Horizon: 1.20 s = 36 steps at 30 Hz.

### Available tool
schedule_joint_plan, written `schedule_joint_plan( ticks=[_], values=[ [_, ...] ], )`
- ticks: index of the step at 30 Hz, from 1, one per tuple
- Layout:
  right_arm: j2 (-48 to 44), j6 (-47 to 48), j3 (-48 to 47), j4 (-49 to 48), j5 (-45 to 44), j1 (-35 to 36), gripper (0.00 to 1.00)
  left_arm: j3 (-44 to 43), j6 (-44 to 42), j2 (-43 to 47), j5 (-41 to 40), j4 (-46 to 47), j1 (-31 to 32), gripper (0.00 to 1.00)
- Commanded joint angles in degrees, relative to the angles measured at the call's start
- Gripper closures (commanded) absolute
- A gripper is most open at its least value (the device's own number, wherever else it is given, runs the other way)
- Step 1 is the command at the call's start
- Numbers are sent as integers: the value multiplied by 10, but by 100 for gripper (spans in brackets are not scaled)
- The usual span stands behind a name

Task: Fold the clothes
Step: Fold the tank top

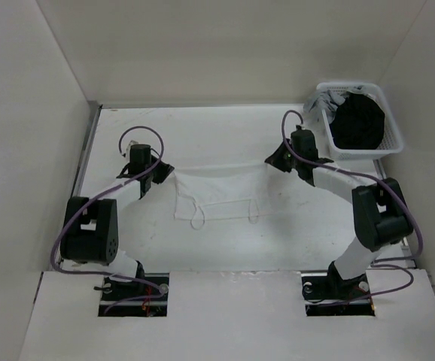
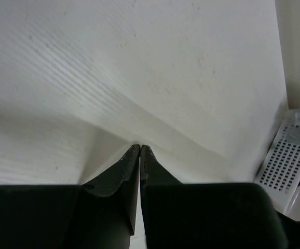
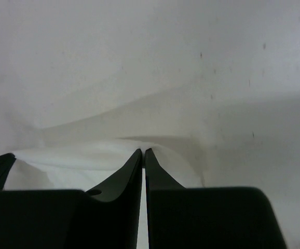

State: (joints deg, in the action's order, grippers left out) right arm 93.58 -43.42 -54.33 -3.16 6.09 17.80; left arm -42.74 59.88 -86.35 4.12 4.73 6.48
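The clothes (image 1: 217, 192), a thin white garment, hang stretched between my two grippers over the middle of the table. Thin white strings (image 1: 197, 218) loop below its lower edge. The left gripper (image 1: 162, 171) pinches the garment's left top corner, the right gripper (image 1: 275, 159) its right top corner. In the left wrist view the left gripper (image 2: 140, 147) is shut, and taut ribbed fabric (image 2: 87, 78) runs away from its tips. In the right wrist view the right gripper (image 3: 143, 151) is shut on a fold of the white fabric (image 3: 77, 161).
A white perforated basket (image 1: 394, 143) stands at the back right corner, holding a black garment (image 1: 357, 120) and a grey cloth (image 1: 330, 101). The basket's wall (image 2: 285, 166) shows in the left wrist view. White walls enclose the table on three sides.
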Motion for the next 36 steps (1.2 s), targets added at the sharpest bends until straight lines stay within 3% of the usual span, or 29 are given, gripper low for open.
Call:
schedule_joint_plan(
  ticks=[1, 6, 11, 26, 36],
  values=[
    [34, 15, -67, -58, 39, -21, 92, -42, 12, -27, 2, 98, -19, 98],
    [12, 18, -47, -62, 36, -21, 91, -20, 2, 15, -3, 106, 1, 98],
    [-30, 15, 26, -92, 35, -21, 91, 41, -8, 73, -14, 113, 32, 98],
    [-177, 3, 207, -115, 3, 6, 91, 244, -10, 303, -15, 77, 45, 98],
    [-146, -19, 258, -132, -19, 37, 91, 322, 4, 309, -17, 104, 66, 98]
  ],
)
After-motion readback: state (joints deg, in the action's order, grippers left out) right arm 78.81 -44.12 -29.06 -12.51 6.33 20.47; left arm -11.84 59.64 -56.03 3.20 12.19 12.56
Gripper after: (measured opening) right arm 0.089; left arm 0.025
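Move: Each gripper pinches one end of the tank top's raised far edge. From the left hand, the left strap lies some 14 cm back and 8 cm right; from the right hand, the right strap lies about 15 cm back and 4 cm left. Both straps are roughly 6 cm below. The tank top's middle is about 7 cm back and 16 cm right of the left hand. The basket sits some 14 cm farther out and 32 cm right of the right hand. Forward only 2–3 cm more, then steadily back towards the robot by roughly 13 cm, both hands together, carrying the pinched edge towards the straps. The left hand first lifts about 4 cm, its fingers tipping up some 10 degrees, while the right hand rises only slightly; both sink near the end. The fingers stay shut on the cloth. ##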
